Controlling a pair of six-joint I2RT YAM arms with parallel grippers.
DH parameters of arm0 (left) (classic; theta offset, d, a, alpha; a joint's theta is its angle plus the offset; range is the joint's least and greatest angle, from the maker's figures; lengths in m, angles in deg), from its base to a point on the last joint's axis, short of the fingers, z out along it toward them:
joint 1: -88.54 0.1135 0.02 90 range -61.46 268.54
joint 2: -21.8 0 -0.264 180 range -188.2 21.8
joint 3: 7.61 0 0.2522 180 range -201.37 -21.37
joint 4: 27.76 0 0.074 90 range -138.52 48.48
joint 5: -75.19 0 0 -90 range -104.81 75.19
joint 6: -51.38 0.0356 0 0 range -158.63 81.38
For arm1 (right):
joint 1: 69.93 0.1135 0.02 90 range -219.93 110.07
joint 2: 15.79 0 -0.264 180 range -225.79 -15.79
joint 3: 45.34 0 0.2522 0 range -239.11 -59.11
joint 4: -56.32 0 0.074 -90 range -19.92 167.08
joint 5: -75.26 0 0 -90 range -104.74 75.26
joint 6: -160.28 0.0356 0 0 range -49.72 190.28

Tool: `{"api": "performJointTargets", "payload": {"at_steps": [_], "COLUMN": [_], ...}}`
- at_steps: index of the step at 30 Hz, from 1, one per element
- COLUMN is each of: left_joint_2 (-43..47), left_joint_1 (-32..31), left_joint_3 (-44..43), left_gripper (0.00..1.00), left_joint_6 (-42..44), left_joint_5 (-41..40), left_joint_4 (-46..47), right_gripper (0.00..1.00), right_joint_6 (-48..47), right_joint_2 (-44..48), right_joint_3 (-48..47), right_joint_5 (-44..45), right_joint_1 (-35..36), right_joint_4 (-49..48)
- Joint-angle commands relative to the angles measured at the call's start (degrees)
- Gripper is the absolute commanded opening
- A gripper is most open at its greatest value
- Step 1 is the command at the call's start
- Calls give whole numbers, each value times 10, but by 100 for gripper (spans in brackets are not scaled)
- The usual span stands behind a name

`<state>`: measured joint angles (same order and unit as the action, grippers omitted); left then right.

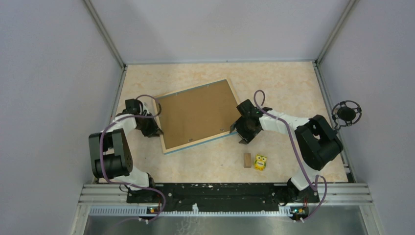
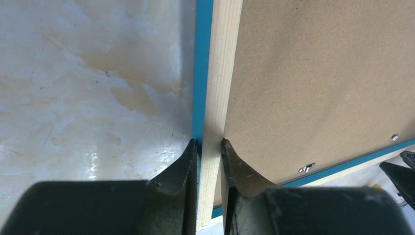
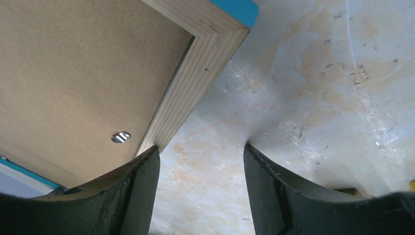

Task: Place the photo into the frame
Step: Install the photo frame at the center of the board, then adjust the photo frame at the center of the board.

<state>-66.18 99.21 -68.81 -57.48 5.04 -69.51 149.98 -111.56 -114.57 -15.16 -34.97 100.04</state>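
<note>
The frame (image 1: 195, 145) lies face down and slightly turned at the middle of the table, showing its light wood back, blue edges and a brown backing board (image 1: 195, 115). No photo shows in any view. My left gripper (image 1: 152, 128) sits at the frame's left side. In the left wrist view that gripper (image 2: 209, 142) is shut on the wooden rail (image 2: 222, 58), with one finger on the blue outer edge and the other at the inner edge over the board. My right gripper (image 1: 243, 128) stands open beside the frame's right corner (image 3: 195, 73). Its left finger (image 3: 142, 171) is over the rail, and only bare table lies between the fingers.
A small wooden block (image 1: 247, 160) and a yellow toy (image 1: 260, 162) lie near the front right, close to the right arm. A black round device (image 1: 346, 114) hangs by the right wall. Metal clips (image 3: 120, 137) hold the backing board. Walls enclose the table on three sides.
</note>
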Motion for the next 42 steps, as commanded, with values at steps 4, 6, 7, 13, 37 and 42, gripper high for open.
{"api": "performJointTargets", "payload": {"at_steps": [4,6,7,13,37,42], "left_joint_2": [55,67,71,90,129,129], "left_joint_1": [1,0,1,1,-37,-46], "left_joint_3": [11,14,16,19,35,35], "left_gripper": [29,27,28,40,56,59], "left_joint_6": [0,4,5,14,18,21], "left_joint_5": [89,101,103,124,210,210], "left_joint_4": [50,58,60,70,112,113], "right_gripper": [62,63,63,62,0,0], "right_joint_6": [-1,0,1,3,-135,-293], "right_joint_2": [-2,-3,-6,-41,-159,-183], "right_joint_3": [-27,-31,-33,-29,-43,-105], "right_joint_5": [33,36,37,16,44,35], "right_joint_1": [-3,-5,-7,-32,-64,-82], "right_joint_4": [-13,-12,-13,-23,-56,-73]}}
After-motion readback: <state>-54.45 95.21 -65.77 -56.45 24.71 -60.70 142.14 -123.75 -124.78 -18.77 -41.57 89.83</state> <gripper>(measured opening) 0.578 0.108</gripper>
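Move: The left gripper straddles the left rail of the frame, loosely. The near-left corner lies about 8 cm back and 1 cm to the right, the brown board's middle roughly 17 cm right and 8 cm ahead. For the right gripper, the near rail lies some 3 cm ahead and 1 cm left, nearly level with the fingertips. The near-right corner is about 4 cm ahead and 5 cm right, the wood block 12 cm back and 4 cm right. Slide the open right gripper forward about 3 cm so the near rail comes between its fingers, close on the rail beside the near-right corner, then drag the rail another 5 cm forward with the grip kept. Meanwhile open the left gripper wider, free it upward from the left rail, and carry it some 8 cm up and 7 cm right over the board, its fingertips tilting forward. ##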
